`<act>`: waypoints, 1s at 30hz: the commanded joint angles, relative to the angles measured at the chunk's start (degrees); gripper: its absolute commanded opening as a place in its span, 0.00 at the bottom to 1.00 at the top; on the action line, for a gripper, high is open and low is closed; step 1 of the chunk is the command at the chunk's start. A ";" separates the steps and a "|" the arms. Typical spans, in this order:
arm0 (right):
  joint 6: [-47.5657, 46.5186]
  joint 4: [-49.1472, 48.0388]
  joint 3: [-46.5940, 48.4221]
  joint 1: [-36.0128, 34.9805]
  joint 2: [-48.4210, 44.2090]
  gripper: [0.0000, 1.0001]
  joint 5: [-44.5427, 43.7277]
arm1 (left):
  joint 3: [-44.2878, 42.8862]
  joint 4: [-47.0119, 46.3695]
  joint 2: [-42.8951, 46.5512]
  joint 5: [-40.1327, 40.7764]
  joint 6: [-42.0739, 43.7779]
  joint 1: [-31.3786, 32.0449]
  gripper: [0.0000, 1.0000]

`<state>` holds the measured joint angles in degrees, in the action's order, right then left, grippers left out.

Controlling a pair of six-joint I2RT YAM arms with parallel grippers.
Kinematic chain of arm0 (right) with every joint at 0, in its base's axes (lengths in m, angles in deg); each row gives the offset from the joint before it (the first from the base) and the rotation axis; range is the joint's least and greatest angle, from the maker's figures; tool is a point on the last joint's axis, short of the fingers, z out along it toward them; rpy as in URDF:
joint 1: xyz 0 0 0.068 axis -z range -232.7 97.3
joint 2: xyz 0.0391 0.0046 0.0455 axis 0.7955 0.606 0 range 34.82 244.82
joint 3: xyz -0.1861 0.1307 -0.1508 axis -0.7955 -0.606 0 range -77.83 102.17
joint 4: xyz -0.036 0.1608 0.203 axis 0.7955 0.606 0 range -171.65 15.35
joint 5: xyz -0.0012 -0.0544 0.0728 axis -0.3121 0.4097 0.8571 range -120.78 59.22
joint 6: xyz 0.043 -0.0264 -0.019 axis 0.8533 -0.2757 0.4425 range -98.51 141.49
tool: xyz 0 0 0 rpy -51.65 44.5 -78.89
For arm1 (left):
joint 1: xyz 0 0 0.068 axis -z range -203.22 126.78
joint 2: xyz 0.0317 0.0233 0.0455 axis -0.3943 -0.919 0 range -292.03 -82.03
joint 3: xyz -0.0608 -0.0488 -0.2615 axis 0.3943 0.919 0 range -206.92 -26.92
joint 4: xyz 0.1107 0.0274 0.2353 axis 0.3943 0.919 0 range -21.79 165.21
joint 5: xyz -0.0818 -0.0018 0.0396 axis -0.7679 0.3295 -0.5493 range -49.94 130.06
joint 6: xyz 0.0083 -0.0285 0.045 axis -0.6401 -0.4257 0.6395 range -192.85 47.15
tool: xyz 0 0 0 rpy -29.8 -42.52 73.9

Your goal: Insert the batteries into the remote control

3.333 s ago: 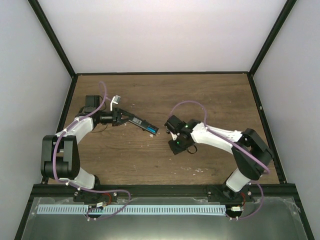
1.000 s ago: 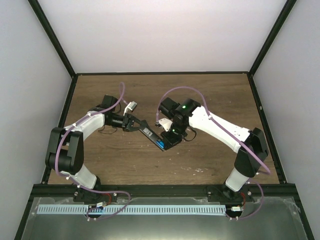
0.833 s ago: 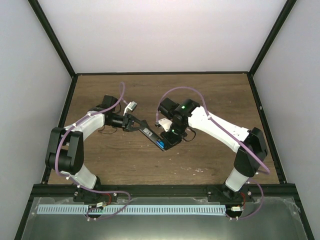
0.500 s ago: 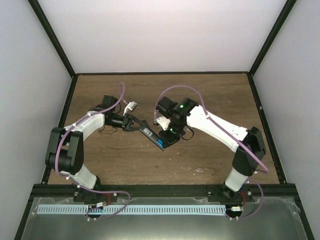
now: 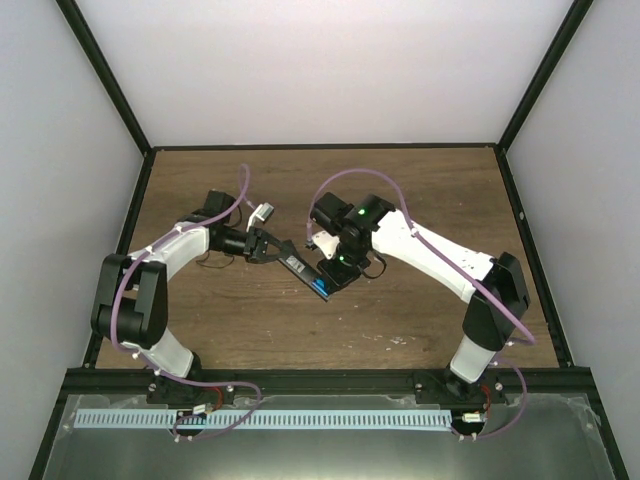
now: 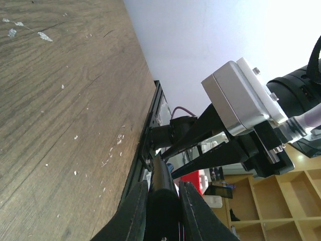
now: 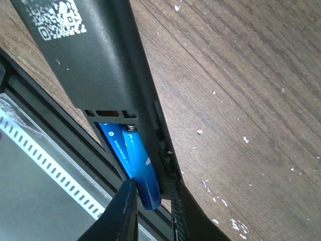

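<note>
My left gripper (image 5: pixel 266 246) is shut on one end of the slim black remote control (image 5: pixel 296 266) and holds it slanting toward the table's middle. In the left wrist view the remote (image 6: pixel 163 193) sits clamped between both fingers (image 6: pixel 135 213). Its open battery bay faces my right wrist camera. One blue battery (image 7: pixel 111 143) lies in the bay. A second battery (image 7: pixel 143 173) is tilted, its top against the spring and its lower end sticking past the remote's end. My right gripper (image 7: pixel 150 208) is opening at that end; the remote's side wall lies beside the right finger (image 7: pixel 176 213).
Pale specks (image 5: pixel 400 340) dot the wooden table (image 5: pixel 420 190) near the front right. Black frame rails (image 5: pixel 320 375) border the table, with white walls behind. The right arm's white camera box (image 6: pixel 241 100) hangs close above the remote.
Over the last second my right wrist has crept slightly left along the remote's end with the tilted battery. The left arm and the remote have stayed still.
</note>
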<state>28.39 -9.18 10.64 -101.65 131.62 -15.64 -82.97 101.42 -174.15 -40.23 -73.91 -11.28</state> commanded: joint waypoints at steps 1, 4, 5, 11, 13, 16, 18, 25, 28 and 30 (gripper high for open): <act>-0.30 -1.09 2.50 -0.12 -0.29 0.13 -2.13 | -0.99 0.84 -0.60 -5.25 1.02 0.34 0.00; -0.33 -0.96 2.79 -0.17 -0.30 0.15 -2.48 | -0.99 0.97 -0.61 -5.38 1.06 0.32 0.00; -0.38 -0.84 3.03 -0.18 -0.31 0.15 -2.48 | -0.99 0.98 -0.61 -5.40 1.06 0.34 0.00; -0.91 -0.65 4.55 -0.16 -0.76 0.23 -1.29 | -1.23 1.23 -0.79 -5.18 1.06 0.33 0.00; -0.86 -0.83 4.84 -0.18 -1.05 0.25 -0.81 | -1.38 1.33 -0.78 -5.18 1.11 0.31 0.00; -0.67 -1.13 5.29 -0.18 -1.57 0.28 -0.31 | -1.38 1.53 -0.78 -5.23 1.19 0.35 0.00; -0.38 -1.37 5.48 -0.14 -2.16 0.32 -0.93 | -1.43 1.51 -0.77 -5.50 1.18 0.30 0.00; 3.74 -10.25 3.95 0.83 -8.40 0.50 1.31 | -2.22 1.92 -0.68 -6.74 0.96 0.36 0.00; 5.41 -13.90 1.88 2.59 -11.07 0.56 3.41 | -2.63 2.61 -0.79 -7.39 0.90 0.35 0.00; 6.49 -16.16 -1.31 4.49 -13.02 0.57 5.91 | -2.94 2.83 -0.64 -7.97 0.57 0.33 0.00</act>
<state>32.00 -18.82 12.89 -100.14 122.85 -14.03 -84.11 103.50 -174.56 -44.71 -74.00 -11.17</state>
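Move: The right fingertips are at the outer end of the nearer battery, whose middle lies about 1 cm ahead, 1 cm left and 1 cm below. The other battery lies beside it, level ahead and 2 cm left. The middle of the remote control is roughly 4 cm ahead and 4 cm left. From the left hand, which holds the remote's far end, the nearer battery is some 7 cm back and 8 cm right, slightly lower. Fingers spreading, the right hand lifts about 8 cm from the batteries, tilting some 20 degrees; left keeps the remote. ##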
